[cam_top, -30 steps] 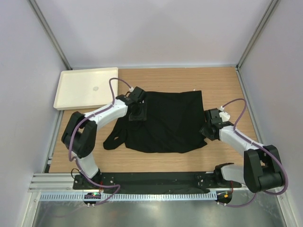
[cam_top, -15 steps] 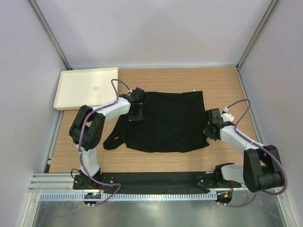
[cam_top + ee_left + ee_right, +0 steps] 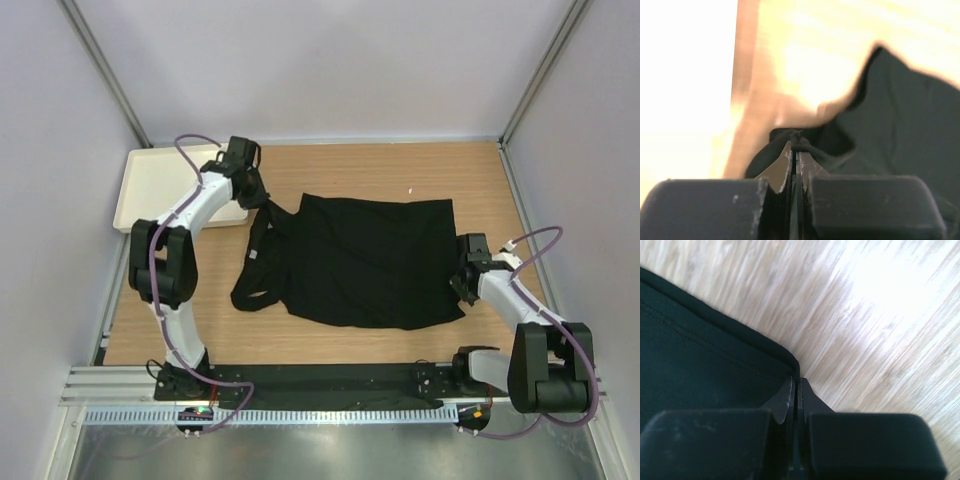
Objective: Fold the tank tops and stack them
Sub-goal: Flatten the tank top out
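Note:
The black tank top [image 3: 370, 262] lies spread on the wooden table, straps at its left, hem at its right. My left gripper [image 3: 258, 196] is at the top's back left corner, shut on a narrow shoulder strap [image 3: 805, 147] that is lifted off the table. The top's body [image 3: 910, 120] lies to its right and nearer me. At the right side my right gripper [image 3: 464, 283] is shut on the hem's edge [image 3: 790, 360], low on the table. Black fabric [image 3: 700, 365] fills the left of the right wrist view.
A cream tray [image 3: 165, 186] sits at the back left corner, just left of my left gripper; it shows as a bright white area [image 3: 685, 75] in the left wrist view. Bare wood [image 3: 380, 170] lies behind the top and to its right [image 3: 880, 315]. Grey walls close in the table.
Both grippers went from open to shut on the top. My left arm swung back and left toward the tray with the strap; my right moved right and nearer, drawing the top rightward.

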`<state>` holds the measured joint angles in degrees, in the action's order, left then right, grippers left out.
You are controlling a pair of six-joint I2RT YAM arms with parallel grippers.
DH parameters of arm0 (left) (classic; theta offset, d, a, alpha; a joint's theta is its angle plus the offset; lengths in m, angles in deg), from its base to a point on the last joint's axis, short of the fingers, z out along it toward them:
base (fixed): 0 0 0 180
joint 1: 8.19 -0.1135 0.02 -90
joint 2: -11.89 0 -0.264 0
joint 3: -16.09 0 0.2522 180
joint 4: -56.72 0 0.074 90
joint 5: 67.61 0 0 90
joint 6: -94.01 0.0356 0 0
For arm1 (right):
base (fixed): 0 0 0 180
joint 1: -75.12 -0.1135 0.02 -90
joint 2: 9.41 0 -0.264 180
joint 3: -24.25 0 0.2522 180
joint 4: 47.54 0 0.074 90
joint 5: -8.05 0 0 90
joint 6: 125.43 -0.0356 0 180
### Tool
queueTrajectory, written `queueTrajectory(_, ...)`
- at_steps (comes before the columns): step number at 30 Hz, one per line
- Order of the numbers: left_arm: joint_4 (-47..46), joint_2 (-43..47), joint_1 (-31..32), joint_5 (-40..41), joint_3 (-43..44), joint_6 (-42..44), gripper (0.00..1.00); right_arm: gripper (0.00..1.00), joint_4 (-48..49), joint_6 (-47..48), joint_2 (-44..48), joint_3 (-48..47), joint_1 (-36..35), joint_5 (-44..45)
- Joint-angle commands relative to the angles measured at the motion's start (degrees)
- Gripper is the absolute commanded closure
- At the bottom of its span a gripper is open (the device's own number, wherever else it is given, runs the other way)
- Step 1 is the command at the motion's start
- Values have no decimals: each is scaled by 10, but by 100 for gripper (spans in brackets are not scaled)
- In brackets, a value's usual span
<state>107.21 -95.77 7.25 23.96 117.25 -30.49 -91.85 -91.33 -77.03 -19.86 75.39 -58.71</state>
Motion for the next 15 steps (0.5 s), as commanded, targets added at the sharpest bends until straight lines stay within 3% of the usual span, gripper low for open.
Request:
queueTrajectory(1, 3, -67, -16, -5, 63, -3, 100, 99, -2, -6, -7, -9, 13, 16)
queueTrajectory(7, 33, -136, -32, 65, 141, -14, 100, 99, 1, -2, -9, -23, 14, 31)
queueTrajectory(10, 34, -137, -48, 92, 136, -27, 100, 99, 2, -5, -12, -29, 15, 44)
queueTrajectory(15, -4, -104, -86, 70, 92, -40, 100, 99, 8, -5, -21, -32, 19, 51)
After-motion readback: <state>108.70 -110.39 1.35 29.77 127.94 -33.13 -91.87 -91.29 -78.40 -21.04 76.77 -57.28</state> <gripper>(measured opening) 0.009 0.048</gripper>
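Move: The left gripper, pinching the tank top's left end about 10 cm above the table, has the tray's near right corner some 4 cm ahead, 6 cm left and 9 cm below. The tank top's body is centred about 32 cm to its right and 10 cm back. From the right gripper, which pinches the tank top's right side at table level, that corner is about 25 cm ahead and 66 cm left, and the body's centre 12 cm ahead and 28 cm left. Swing the left gripper forward about 5 cm with the cloth end still pinched, then bring it down and to the left, about 5.5 cm each, against the outside of the tray's right edge near its close corner, turning some 10 degrees counter-clockwise. Keep the right gripper shut on its side and low, letting it ease about 1 cm to the right. ##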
